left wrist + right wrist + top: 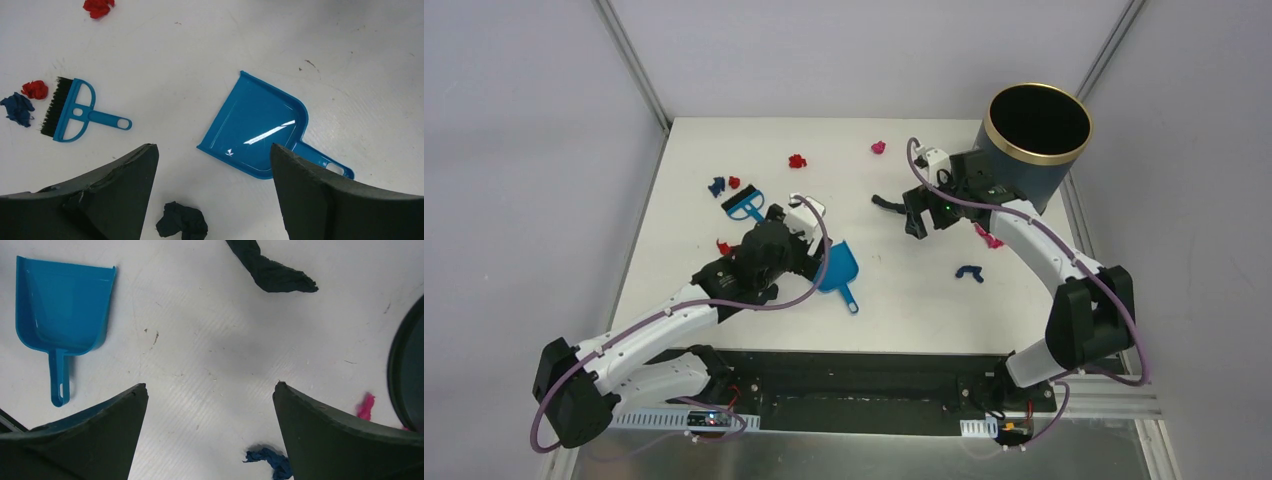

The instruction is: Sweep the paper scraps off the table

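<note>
Paper scraps lie scattered on the white table (724, 320): red (797, 160), magenta (878, 147), a blue and red pair (724, 184) by the brush, blue (969, 272), pink (989, 238). My left gripper (789, 240) (212, 155) is open and empty, hovering between the brush and the dustpan, with a dark blue scrap (182, 221) on the table between its fingers. My right gripper (916, 218) (210, 390) is open and empty, above bare table. A long dark scrap (272, 270) lies ahead of it and a blue scrap (272, 460) by its right finger.
A blue dustpan (839, 270) (260, 127) (60, 305) lies flat at the table's middle. A small blue hand brush (744, 205) (70, 112) lies to its left. A tall dark bin with a gold rim (1036, 140) stands at the back right, just behind the right arm.
</note>
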You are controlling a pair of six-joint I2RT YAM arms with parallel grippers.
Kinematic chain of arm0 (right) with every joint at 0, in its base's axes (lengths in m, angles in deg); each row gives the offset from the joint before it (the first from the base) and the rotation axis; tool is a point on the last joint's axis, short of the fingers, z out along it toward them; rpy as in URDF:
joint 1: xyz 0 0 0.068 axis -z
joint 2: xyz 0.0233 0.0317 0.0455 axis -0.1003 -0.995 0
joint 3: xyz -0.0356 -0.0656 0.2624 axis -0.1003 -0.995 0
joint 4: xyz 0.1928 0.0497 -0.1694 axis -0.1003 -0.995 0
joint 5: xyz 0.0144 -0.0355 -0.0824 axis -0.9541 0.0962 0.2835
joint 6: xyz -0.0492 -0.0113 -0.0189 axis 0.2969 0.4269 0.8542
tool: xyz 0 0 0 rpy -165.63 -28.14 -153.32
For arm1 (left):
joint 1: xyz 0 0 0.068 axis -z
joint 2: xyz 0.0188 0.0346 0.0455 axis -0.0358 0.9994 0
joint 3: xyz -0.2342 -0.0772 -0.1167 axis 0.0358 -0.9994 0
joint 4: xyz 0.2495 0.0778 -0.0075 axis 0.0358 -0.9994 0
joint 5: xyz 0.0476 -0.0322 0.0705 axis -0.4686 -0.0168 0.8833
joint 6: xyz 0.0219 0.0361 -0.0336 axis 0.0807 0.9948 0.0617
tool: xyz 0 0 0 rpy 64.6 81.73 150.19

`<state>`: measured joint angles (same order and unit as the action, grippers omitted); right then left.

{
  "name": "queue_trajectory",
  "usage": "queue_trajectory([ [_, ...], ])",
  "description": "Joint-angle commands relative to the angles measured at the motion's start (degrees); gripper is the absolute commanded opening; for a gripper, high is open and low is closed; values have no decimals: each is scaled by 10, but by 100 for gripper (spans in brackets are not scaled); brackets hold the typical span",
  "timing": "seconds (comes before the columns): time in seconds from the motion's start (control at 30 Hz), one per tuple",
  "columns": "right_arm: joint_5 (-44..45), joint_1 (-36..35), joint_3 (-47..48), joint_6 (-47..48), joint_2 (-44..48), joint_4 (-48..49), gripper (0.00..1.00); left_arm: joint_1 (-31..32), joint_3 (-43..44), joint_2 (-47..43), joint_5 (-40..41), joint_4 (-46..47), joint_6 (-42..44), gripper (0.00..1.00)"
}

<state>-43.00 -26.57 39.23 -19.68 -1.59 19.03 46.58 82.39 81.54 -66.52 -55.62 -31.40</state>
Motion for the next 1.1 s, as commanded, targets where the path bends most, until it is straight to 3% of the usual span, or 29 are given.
queue_trajectory([
  [0.0,-14,-4,29,-49,-36,18,100,-2,31,24,0,-12,-15,84],
  [0.13,1,-2,18,-29,-27,3,100,-3,53,62,22,-40,-36,81],
  [0.23,13,6,5,-26,-10,9,100,-17,77,86,59,-65,-98,77],
  [0.43,-42,44,3,-19,5,-4,100,-89,109,108,11,-114,-220,77],
  [0.63,-89,59,-23,-7,35,10,97,-141,166,138,-1,-191,-273,72],
  [0.8,-100,59,-26,-3,42,12,96,-255,160,145,-52,-200,-336,68],
  [0.87,-112,59,-29,-2,41,14,96,-294,176,187,-77,-180,-337,62],
  [1.07,-142,58,-22,0,23,-1,96,-323,314,358,-25,-219,-309,55],
])
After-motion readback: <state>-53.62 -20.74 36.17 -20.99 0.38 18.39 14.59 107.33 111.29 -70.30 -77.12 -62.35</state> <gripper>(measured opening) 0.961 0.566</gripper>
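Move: The brush lies on the table about 19 cm ahead of the left hand, 14 cm to its left and some 17 cm below. Near its bristles, a red scrap lies some 31 cm ahead of that hand and 21 cm left; another red scrap is 9 cm ahead and 20 cm left, the dustpan about 2 cm ahead and 5 cm right, all at table level. From the right hand the brush lies about 12 cm ahead and 38 cm left, 14 cm lower. The left hand heads for the brush handle, touching nothing yet: it first sinks a little, then swings left and forward, about 13 cm left and 10 cm forward in all, ending some 5 cm lower. The wrist turns roughly 50 degrees counter-clockwise and tips down as the fingers partly close, leaving the handle's end just ahead. The empty right hand only wavers a couple of centimetres, dipping and easing right and back. ##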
